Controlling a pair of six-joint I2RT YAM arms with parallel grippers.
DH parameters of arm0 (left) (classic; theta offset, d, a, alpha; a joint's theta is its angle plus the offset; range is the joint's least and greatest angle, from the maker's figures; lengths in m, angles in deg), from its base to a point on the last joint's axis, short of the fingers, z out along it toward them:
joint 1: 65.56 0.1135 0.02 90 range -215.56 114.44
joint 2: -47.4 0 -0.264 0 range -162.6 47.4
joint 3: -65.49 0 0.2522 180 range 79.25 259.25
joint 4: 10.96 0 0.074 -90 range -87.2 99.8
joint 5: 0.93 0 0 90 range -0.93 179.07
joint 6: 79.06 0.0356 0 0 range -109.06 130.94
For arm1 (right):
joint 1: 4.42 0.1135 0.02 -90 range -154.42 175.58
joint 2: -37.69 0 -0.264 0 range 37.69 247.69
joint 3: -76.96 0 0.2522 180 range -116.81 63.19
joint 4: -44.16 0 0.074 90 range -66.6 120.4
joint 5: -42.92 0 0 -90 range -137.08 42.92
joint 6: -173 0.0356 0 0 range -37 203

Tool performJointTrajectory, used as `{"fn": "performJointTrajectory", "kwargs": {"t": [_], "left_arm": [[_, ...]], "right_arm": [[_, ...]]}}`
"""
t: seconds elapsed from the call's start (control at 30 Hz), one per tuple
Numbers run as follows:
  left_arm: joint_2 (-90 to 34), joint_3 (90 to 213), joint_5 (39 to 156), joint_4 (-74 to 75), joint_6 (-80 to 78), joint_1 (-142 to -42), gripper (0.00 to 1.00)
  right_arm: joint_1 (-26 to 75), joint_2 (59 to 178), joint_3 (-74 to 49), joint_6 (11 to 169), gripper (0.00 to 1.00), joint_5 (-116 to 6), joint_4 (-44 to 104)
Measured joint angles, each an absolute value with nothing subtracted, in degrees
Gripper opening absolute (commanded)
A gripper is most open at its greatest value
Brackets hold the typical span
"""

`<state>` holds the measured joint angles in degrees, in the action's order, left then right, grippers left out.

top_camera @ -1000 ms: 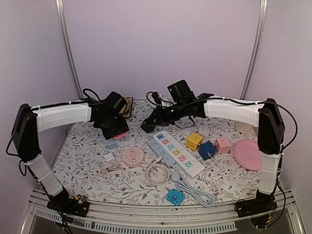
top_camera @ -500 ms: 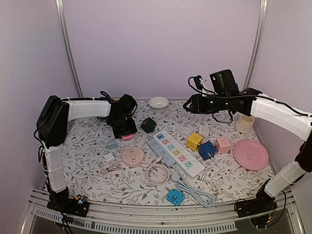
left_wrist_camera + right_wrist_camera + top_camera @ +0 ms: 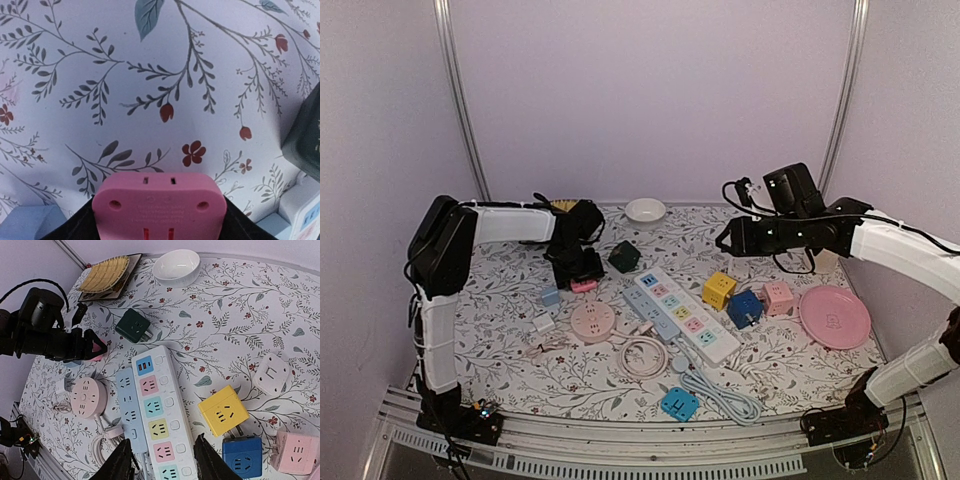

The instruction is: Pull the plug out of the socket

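Observation:
My left gripper (image 3: 578,272) is opening around a pink socket block (image 3: 158,202), its black fingers (image 3: 75,227) at both flanks just above the floral cloth. The pink socket's slotted face is bare, with nothing plugged into it. A dark green cube plug (image 3: 624,257) lies on the cloth just right of it, apart from both grippers, and it shows at the right edge (image 3: 306,140) of the left wrist view. My right gripper (image 3: 730,238) hangs open and empty high over the white power strip (image 3: 162,415). From there the green plug (image 3: 132,326) sits far ahead.
A light blue strip (image 3: 126,402) lies beside the white strip, with yellow (image 3: 719,290), blue (image 3: 744,307) and pink (image 3: 778,297) cubes to its right. A pink plate (image 3: 834,316) is at the right, a round pink socket (image 3: 592,321) front left and a white bowl (image 3: 645,210) at the back.
My right gripper opened and swung up and to the right. My left arm came down with the pink socket.

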<state>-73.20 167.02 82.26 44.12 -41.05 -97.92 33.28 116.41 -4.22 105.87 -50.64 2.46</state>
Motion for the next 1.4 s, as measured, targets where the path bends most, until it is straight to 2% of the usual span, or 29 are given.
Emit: {"fn": "performJointTrajectory", "kwargs": {"t": [0.23, 0.4, 0.53, 0.73, 0.83, 1.07, 1.4], "left_arm": [[-74.6, 167.7, 82.2, 44.3, -40.7, -97.6, 0.91], [-74.6, 169.4, 82.2, 45.1, -40.2, -97.4, 0.97], [-74.4, 170.4, 82.0, 45.4, -39.9, -97.4, 0.97], [-71.4, 170.1, 81.5, 45.5, -38.8, -97.4, 0.97], [-67.1, 169.1, 80.3, 45.0, -38.0, -97.9, 0.97], [-53.8, 164.5, 75.1, 42.0, -35.4, -99.7, 0.97], [-38.1, 148.7, 71.0, 30.8, -31.2, -101.2, 0.97]], "right_arm": [[33.3, 116.4, -4.2, 105.9, 0.46, -50.6, 2.3], [33.3, 116.4, -4.2, 105.9, 0.52, -50.6, 2.3], [33.3, 116.4, -4.2, 105.9, 0.63, -50.6, 2.3], [33.3, 117.0, -4.2, 105.8, 0.88, -50.7, 2.3], [33.1, 117.7, -4.2, 105.6, 0.94, -50.8, 2.4], [31.7, 119.5, -4.2, 105.7, 0.99, -51.1, 2.6], [24.9, 119.7, -3.9, 106.5, 1.00, -51.8, 5.5]]}}
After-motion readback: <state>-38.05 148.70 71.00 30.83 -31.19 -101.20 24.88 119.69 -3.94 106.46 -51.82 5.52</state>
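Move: The pink plug is still between the left fingers, on the table right at the hand point. From the left hand, the dark green plug stands about 7 cm ahead and 10 to the right, the light blue plug 4 back and 8 left, the round pink socket 11 back and 3 right. The right hand hovers empty: the yellow plug lies about 5 cm ahead, 2 right and 20 below, the pink plug 8 ahead and 31 left. The left hand releases the pink plug, rising about 18 cm; the right, opening, goes 6 cm forward-right. ##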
